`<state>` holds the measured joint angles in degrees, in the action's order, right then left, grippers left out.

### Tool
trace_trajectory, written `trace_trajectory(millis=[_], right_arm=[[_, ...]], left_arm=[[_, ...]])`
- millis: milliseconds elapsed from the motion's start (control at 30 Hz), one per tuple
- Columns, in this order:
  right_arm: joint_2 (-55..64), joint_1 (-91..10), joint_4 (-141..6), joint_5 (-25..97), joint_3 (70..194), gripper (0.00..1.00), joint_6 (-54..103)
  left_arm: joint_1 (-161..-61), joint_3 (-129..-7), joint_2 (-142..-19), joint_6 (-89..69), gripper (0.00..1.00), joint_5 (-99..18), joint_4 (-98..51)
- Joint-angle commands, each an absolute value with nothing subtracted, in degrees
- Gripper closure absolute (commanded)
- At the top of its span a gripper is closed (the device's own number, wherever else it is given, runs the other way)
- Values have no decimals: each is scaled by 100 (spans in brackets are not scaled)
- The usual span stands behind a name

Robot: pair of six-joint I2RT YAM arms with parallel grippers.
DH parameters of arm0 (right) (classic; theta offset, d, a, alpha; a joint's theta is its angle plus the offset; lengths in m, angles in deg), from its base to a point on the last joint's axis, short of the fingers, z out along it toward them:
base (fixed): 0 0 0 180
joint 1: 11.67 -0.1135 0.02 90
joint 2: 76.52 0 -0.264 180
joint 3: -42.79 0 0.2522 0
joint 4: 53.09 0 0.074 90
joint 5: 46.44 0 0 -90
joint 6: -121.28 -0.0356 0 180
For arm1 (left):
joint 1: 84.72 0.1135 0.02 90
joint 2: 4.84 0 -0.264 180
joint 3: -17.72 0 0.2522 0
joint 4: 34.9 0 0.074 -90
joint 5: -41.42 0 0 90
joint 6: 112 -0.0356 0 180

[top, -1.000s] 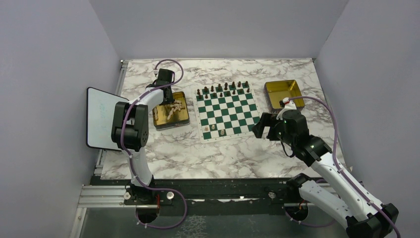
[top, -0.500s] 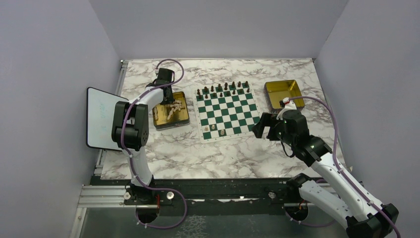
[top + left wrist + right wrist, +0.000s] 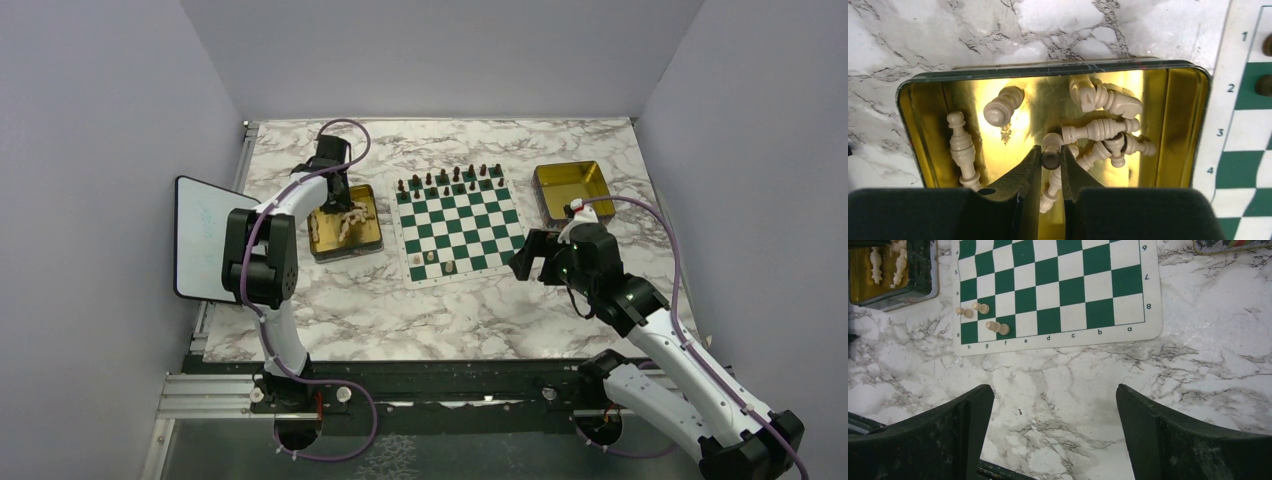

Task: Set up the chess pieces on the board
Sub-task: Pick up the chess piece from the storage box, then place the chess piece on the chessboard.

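Note:
Several cream chess pieces (image 3: 1100, 129) lie jumbled in a gold tray (image 3: 1179, 125) left of the board (image 3: 460, 226). My left gripper (image 3: 1051, 156) reaches down into this tray, and its jaws pinch the dark-looking top of one cream chess piece (image 3: 1052, 143). Three cream pieces stand near the board's near left corner (image 3: 998, 328), close together. Over bare marble off the board's near right corner, my right gripper (image 3: 1054, 390) hangs open with nothing between its fingers.
Dark brown pieces (image 3: 450, 180) fill the board's two far rows. Right of the board sits a second gold tray (image 3: 572, 190), holding no pieces. A white tablet (image 3: 200, 240) stands at the table's left edge. The walls close in on three sides.
The left jaws have narrowed onto the cream piece in the tray. The right arm has not moved.

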<state>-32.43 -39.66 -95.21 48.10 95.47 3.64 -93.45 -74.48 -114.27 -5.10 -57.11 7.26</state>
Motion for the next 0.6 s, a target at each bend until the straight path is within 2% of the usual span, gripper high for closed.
trace_trajectory(millis=[0,267,567], right_arm=[[-3290,-3931,-9377,4711,9507,3,298],[-3284,-3927,-9470,4699,9565,2,280],[-3097,-3931,-9599,4654,9746,3,339]], left_arm=[[-9338,-7576,-10831,-555,85,-5357,960],[-9537,-7517,-10288,-624,85,-5133,1136],[-10219,-7675,-9764,-698,85,-5152,1485]])
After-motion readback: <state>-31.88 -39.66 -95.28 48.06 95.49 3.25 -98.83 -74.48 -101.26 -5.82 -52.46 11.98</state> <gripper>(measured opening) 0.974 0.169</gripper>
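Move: The left hand already pinches a light chess piece inside the storage box. The board's near rows, around their middle, lie about 29 cm to its right, 13 cm back and 4 cm lower. The loose pile of light pieces is some 4 cm right and 3 cm ahead; the nearest placed pawn is 18 cm right, 13 cm back. From the right hand those near rows are about 8 cm ahead, 16 cm left and 16 cm below. Left hand lifts the pinched piece about 8 cm, then also swings 5 cm right and slightly back, towards the board. ##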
